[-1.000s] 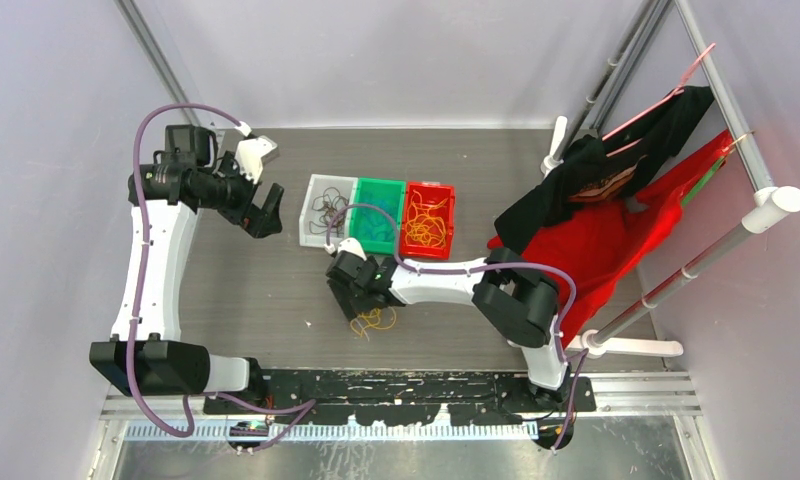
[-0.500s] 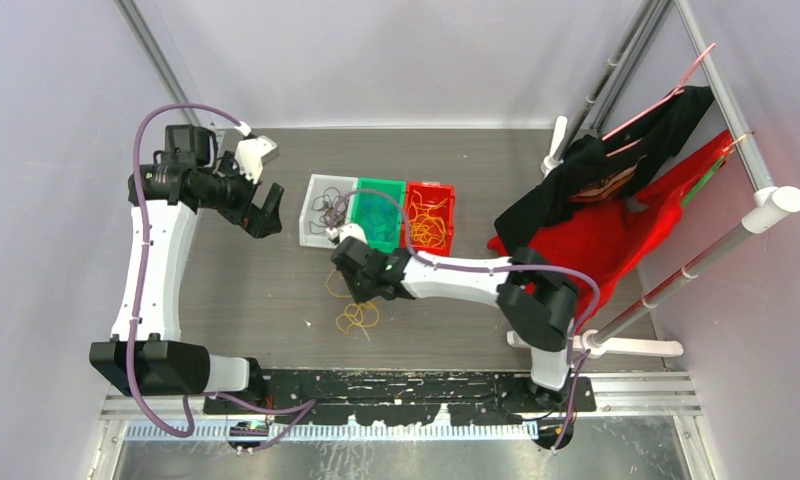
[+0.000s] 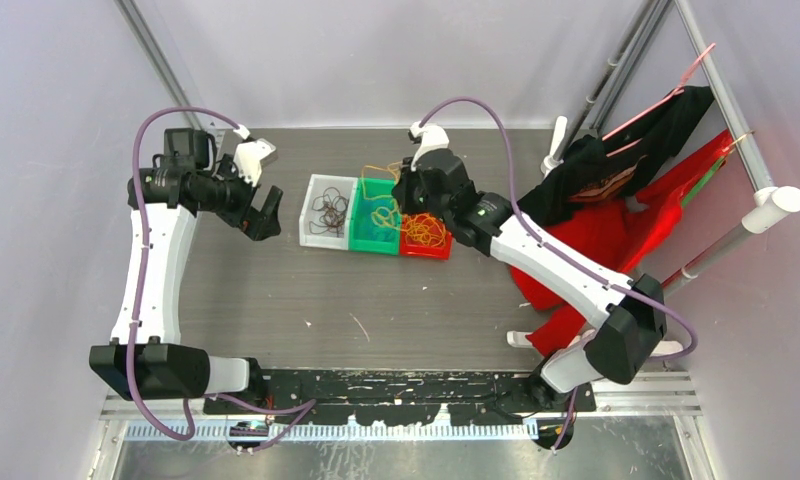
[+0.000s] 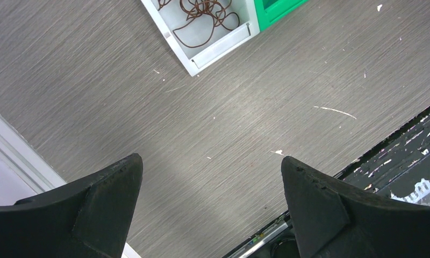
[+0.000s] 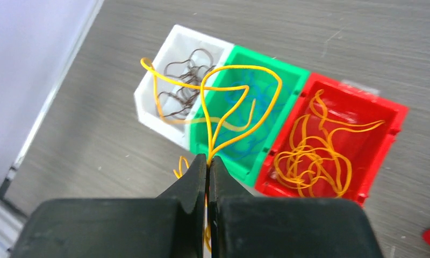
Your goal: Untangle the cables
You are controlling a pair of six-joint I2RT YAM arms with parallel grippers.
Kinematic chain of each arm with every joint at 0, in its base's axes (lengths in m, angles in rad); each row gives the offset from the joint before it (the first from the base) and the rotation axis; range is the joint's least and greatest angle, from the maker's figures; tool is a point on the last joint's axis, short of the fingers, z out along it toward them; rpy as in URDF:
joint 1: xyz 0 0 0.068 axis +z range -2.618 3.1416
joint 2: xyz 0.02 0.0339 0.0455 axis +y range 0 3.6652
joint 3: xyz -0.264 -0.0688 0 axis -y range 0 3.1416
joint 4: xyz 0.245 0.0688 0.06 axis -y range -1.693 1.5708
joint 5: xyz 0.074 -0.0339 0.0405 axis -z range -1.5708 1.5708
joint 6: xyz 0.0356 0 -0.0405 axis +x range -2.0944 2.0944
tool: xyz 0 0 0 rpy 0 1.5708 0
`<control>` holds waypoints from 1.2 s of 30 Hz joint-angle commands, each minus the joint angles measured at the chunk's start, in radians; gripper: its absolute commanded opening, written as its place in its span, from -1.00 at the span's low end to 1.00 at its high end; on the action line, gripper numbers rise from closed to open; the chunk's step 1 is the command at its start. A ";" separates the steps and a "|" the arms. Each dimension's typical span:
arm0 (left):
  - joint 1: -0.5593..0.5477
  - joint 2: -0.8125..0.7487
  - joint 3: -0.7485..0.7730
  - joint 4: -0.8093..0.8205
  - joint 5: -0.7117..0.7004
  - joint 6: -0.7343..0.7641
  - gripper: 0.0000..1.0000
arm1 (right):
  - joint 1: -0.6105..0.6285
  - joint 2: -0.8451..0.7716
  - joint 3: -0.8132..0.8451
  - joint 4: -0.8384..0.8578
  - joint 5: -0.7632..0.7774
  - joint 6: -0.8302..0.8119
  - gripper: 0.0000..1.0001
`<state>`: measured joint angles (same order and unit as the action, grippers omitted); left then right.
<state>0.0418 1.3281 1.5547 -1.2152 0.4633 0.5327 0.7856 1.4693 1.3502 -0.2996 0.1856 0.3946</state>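
My right gripper (image 3: 399, 199) hangs above the row of bins, shut on a few looped yellow-orange cables (image 3: 380, 190). In the right wrist view the jaws (image 5: 208, 160) are pressed together on those cables (image 5: 238, 102), which curl up over the green bin (image 5: 296, 78). The white bin (image 3: 316, 228) holds dark brown cables (image 3: 328, 207). Blue cables (image 5: 239, 102) lie in the green bin (image 3: 378, 240). A pile of orange cables (image 5: 315, 158) fills the red bin (image 3: 426, 250). My left gripper (image 3: 265, 216) stands open and empty to the left of the white bin (image 4: 223, 45).
Red (image 3: 596, 245) and black (image 3: 576, 180) garments hang over a white rack (image 3: 766, 205) at the right, close to my right arm. A thin scrap (image 3: 359, 325) lies on the table in front of the bins. The black base rail (image 3: 406, 385) runs along the near edge.
My right gripper shut on yellow-orange cables lying on the table in front and carried them up and back over the bins. The left arm has stayed put.
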 commanded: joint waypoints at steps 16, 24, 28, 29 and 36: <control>0.008 -0.022 0.010 0.034 0.024 0.001 0.99 | -0.138 0.102 -0.053 0.037 0.332 -0.229 -0.98; 0.008 -0.030 0.015 0.036 0.028 0.002 0.99 | -0.151 0.293 0.094 -0.116 0.273 -0.169 -0.98; 0.008 -0.032 -0.005 0.059 0.040 0.003 0.99 | -0.151 0.417 0.193 -0.182 0.273 -0.132 -0.98; 0.007 -0.028 -0.009 0.063 0.048 0.004 0.99 | -0.153 0.439 0.206 -0.177 0.276 -0.121 -0.98; 0.007 0.067 0.096 0.000 0.049 0.004 0.99 | -0.154 0.522 0.243 -0.120 0.233 -0.027 -0.98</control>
<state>0.0418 1.3476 1.5600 -1.2057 0.4866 0.5323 0.6373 1.9793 1.5249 -0.4503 0.4400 0.2928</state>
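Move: My right hand already grips the yellow cable bundle. The red box it is bound for lies about 10 cm ahead, 7 cm to the right and some 24 cm below. The green box with the blue cable is roughly 10 cm ahead and 3 cm left, the white box with the brown cable 12 cm ahead and 12 cm left, both as far down. From my left hand, the red box is about 14 cm ahead and 31 cm right. I swing my right hand right and forward, some 10 cm across and 7 cm out, carrying the yellow cable away from the green box to the red one. Then I sink steeply into a drop of about 18 cm in all, edging slightly left and forward, while the wrist turns some 35 degrees so the fingers swing clockwise and point more steeply down. The fingers stay shut on the cable. ##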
